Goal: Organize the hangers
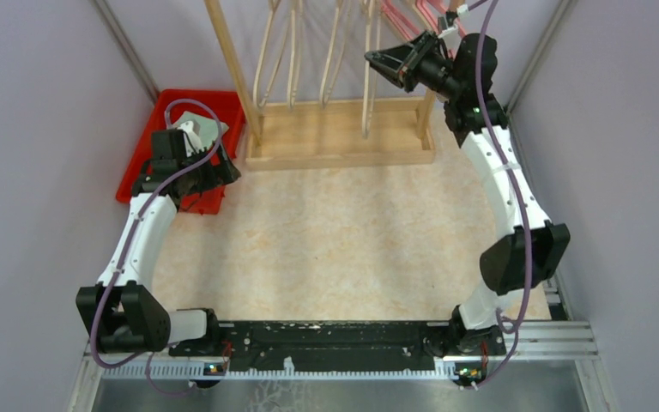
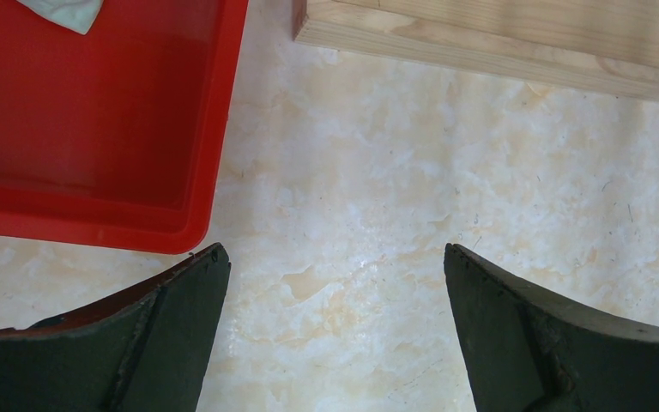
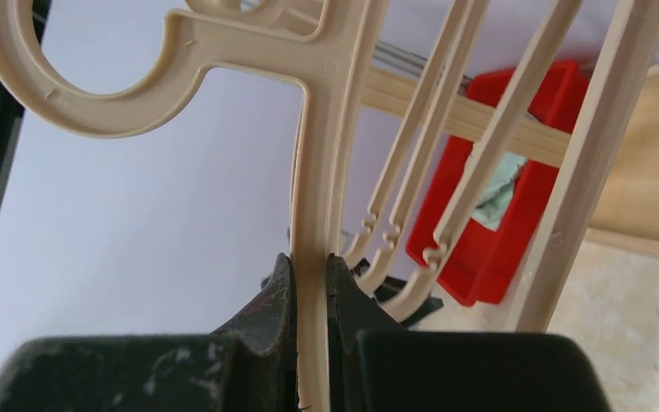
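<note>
Several beige hangers (image 1: 293, 60) hang on the wooden rack (image 1: 339, 142), with pink hangers (image 1: 403, 19) at the rack's right end. My right gripper (image 1: 374, 60) is raised at the rack's right side. In the right wrist view it (image 3: 311, 268) is shut on the straight stem of a beige hanger (image 3: 313, 172), whose hook (image 3: 51, 107) curves up to the left. More beige hangers (image 3: 412, 172) hang just behind it. My left gripper (image 2: 336, 257) stands open low over the table beside the red bin (image 2: 94, 129), with nothing between its fingers.
The red bin (image 1: 142, 163) sits at the far left and has a pale cloth (image 2: 64, 13) inside. The rack's wooden base (image 2: 480, 43) lies just beyond my left gripper. Grey walls close in on both sides.
</note>
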`<state>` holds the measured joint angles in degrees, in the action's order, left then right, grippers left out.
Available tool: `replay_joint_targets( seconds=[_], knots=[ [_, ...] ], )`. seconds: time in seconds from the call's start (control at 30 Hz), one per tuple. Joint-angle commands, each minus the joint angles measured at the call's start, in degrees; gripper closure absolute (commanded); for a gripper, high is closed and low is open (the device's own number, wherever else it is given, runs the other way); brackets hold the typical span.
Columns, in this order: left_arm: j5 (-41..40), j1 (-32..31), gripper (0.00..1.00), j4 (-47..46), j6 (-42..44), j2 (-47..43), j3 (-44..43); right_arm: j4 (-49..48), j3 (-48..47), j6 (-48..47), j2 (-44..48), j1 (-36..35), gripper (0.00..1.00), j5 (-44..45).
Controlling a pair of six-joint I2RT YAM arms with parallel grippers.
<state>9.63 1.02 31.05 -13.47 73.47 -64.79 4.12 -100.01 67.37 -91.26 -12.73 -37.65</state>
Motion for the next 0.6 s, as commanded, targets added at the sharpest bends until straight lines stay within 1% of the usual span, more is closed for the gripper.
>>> replay_joint_targets(
  seconds=[0.0,0.13,0.2,0.3,0.37,0.57],
  knots=[
    [-1.3,0.2,0.0,-1.0,0.4,-0.9,-1.1,-10.1,-12.4,7.5,-6.3,0.4,1.0,0.1],
    [-2.4,0.2,0.0,-0.7,1.0,-1.5,-1.4,-9.0,-21.9,11.4,-13.7,0.3,1.0,1.6],
    [-2.6,0.2,0.0,-0.5,1.1,-1.7,-1.7,-8.2,-25.4,13.2,-16.3,0.4,1.0,2.6],
    [-2.7,0.2,0.0,-0.2,1.1,-2.3,-1.8,-4.6,-29.3,14.8,-19.0,0.3,1.0,4.5],
    [-2.8,0.2,0.0,0.2,1.3,-2.7,-1.7,-3.8,-28.7,16.5,-19.3,0.4,1.0,5.0],
    [-3.5,0.3,0.0,0.7,1.6,-3.7,-0.8,-3.4,-20.8,20.0,-15.9,0.3,1.0,6.1]
  ],
)
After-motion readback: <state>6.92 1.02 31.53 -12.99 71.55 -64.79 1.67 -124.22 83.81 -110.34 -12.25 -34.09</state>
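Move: The last beige hanger is already pinched in the right hand by its upper bar. The top rail it is being taken to lies about 15 cm ahead of that hand, straight on, and some 9 cm above. The nearest hung beige hanger is about 8 cm left and 15 cm ahead; the pink ones start about 8 cm right, equally far ahead. From the left hand, that spot of rail is about 20 cm ahead, 35 cm right and 36 cm up. The beige hanger, hook leading, is carried about 8 cm forward and some 5 cm up towards the top rail, into the gap between the hung beige and pink hangers. The shut right fingers keep their pinch on its bar while the hand rolls about 15 degrees, left side rising; the travel then dies out with a slight dip of under 1 cm. ##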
